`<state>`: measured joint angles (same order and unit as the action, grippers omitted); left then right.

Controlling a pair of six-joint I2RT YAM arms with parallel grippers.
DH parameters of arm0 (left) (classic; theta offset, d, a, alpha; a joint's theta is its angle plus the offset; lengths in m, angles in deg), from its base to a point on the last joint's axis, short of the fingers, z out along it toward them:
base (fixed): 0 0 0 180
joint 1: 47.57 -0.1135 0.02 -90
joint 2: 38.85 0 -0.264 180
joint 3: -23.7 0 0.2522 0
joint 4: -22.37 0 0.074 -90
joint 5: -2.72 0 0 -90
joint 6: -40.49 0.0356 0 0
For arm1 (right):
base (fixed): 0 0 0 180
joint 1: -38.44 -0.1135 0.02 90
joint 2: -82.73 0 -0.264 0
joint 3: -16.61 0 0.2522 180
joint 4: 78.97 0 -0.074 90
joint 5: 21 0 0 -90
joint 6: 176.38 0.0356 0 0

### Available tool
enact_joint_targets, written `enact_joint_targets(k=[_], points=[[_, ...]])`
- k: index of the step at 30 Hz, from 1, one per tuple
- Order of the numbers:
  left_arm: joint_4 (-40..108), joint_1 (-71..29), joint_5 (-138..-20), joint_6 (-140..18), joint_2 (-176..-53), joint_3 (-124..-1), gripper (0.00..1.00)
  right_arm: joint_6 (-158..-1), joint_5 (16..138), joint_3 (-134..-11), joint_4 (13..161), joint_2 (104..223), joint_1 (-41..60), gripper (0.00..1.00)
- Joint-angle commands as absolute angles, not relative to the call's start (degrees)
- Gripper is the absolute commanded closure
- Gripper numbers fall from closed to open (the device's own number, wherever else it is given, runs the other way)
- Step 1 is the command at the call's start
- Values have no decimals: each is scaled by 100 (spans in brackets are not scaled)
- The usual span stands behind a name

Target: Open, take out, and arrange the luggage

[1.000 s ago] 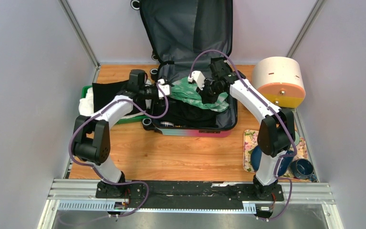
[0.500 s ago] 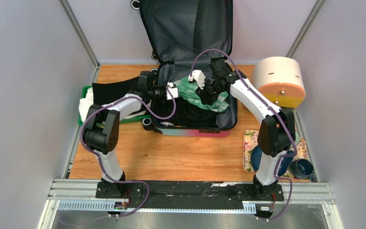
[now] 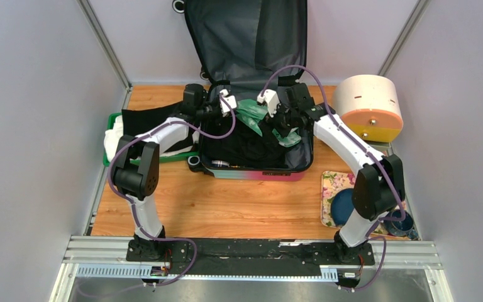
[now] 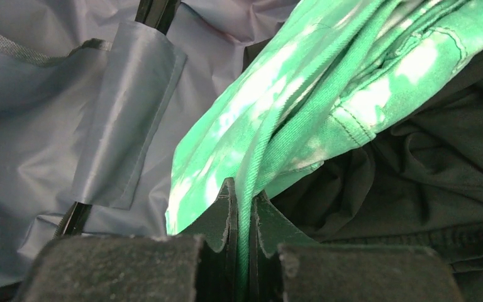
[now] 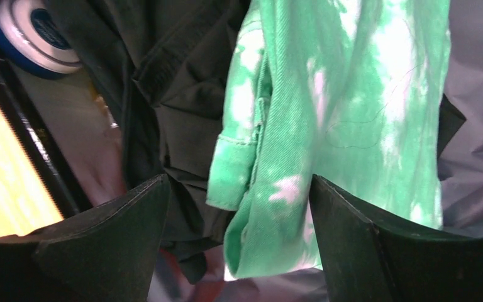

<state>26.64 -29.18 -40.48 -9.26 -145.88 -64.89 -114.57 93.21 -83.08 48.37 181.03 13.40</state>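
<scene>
The luggage (image 3: 256, 173) lies open at the back of the table, its grey-lined lid (image 3: 245, 38) standing up against the wall. Inside it a green-and-white patterned garment (image 3: 251, 113) rests over black clothes (image 3: 251, 148). My left gripper (image 3: 229, 104) is shut on a fold of that garment (image 4: 302, 94), which is pinched between the fingertips of the gripper (image 4: 244, 189). My right gripper (image 3: 278, 114) stands open. The garment's other end (image 5: 327, 94) hangs loose between the wide-apart jaws of this gripper (image 5: 239, 179), and black fabric (image 5: 182, 94) lies behind it.
A green tray (image 3: 110, 119) with black and white cloth sits left of the luggage. A cream-and-orange round container (image 3: 368, 104) stands at the back right. A floral tray (image 3: 330, 182) with a blue plate and a blue mug (image 3: 399, 220) lie at the front right.
My left gripper reached right into the luggage and shut on the green garment. My right gripper, which was shut on it, has opened and let it go.
</scene>
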Motion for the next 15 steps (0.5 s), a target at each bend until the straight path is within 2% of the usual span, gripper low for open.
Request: enact_joint_targets(k=[1, 3, 7, 10, 11, 13, 14, 15], points=[[2207, -2911, -4026, -1120, -14538, -6785, 100, -10888, 9853, -7880, 5914, 17554, 1357, 16], [2189, -2903, -4044, -1145, -14547, -6776, 100, -10976, 9784, -7696, 6090, 17545, 1330, 13], [2040, -2946, -4053, -1548, -14547, -6854, 100, -11537, 8618, -7476, 6406, 17790, 1216, 14], [2014, -2973, -4105, -1786, -14582, -7004, 100, -11776, 7932, -7703, 6345, 18133, 1225, 28], [1988, -2982, -4166, -1848, -14573, -7039, 100, -11802, 7789, -7800, 6336, 18195, 1234, 40], [1953, -3025, -4263, -1997, -14538, -7162, 100, -11846, 7604, -8089, 6319, 18196, 1225, 55], [1943, -3043, -4368, -2042, -14477, -7206, 100, -11899, 7603, -8186, 6327, 18152, 1225, 71], [1917, -3052, -4412, -2120, -14441, -7276, 100, -11934, 7647, -8283, 6310, 18117, 1234, 80]])
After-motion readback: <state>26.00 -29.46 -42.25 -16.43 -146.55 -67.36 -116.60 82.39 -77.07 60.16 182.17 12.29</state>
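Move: My right hand is open over the green shorts; their middle lies about 3 cm ahead, 2 cm left and 4 cm below it. From the same hand, the black clothes are some 8 cm left, 3 cm nearer me and 7 cm down, and the tape roll about 10 cm back and 15 cm left, lower still. My left hand already pinches the shorts' edge; their middle is roughly 9 cm to its right, 4 cm back and 4 cm below. After barely easing back and up, my right hand reverses and dips forward and down onto the free part of the green shorts, about 3 cm each way, while the fingers swing some 10 degrees to point more forward and close from wide open on the fold between them. My left hand keeps its pinch on the edge and late on lifts and edges forward by about a centimetre. ##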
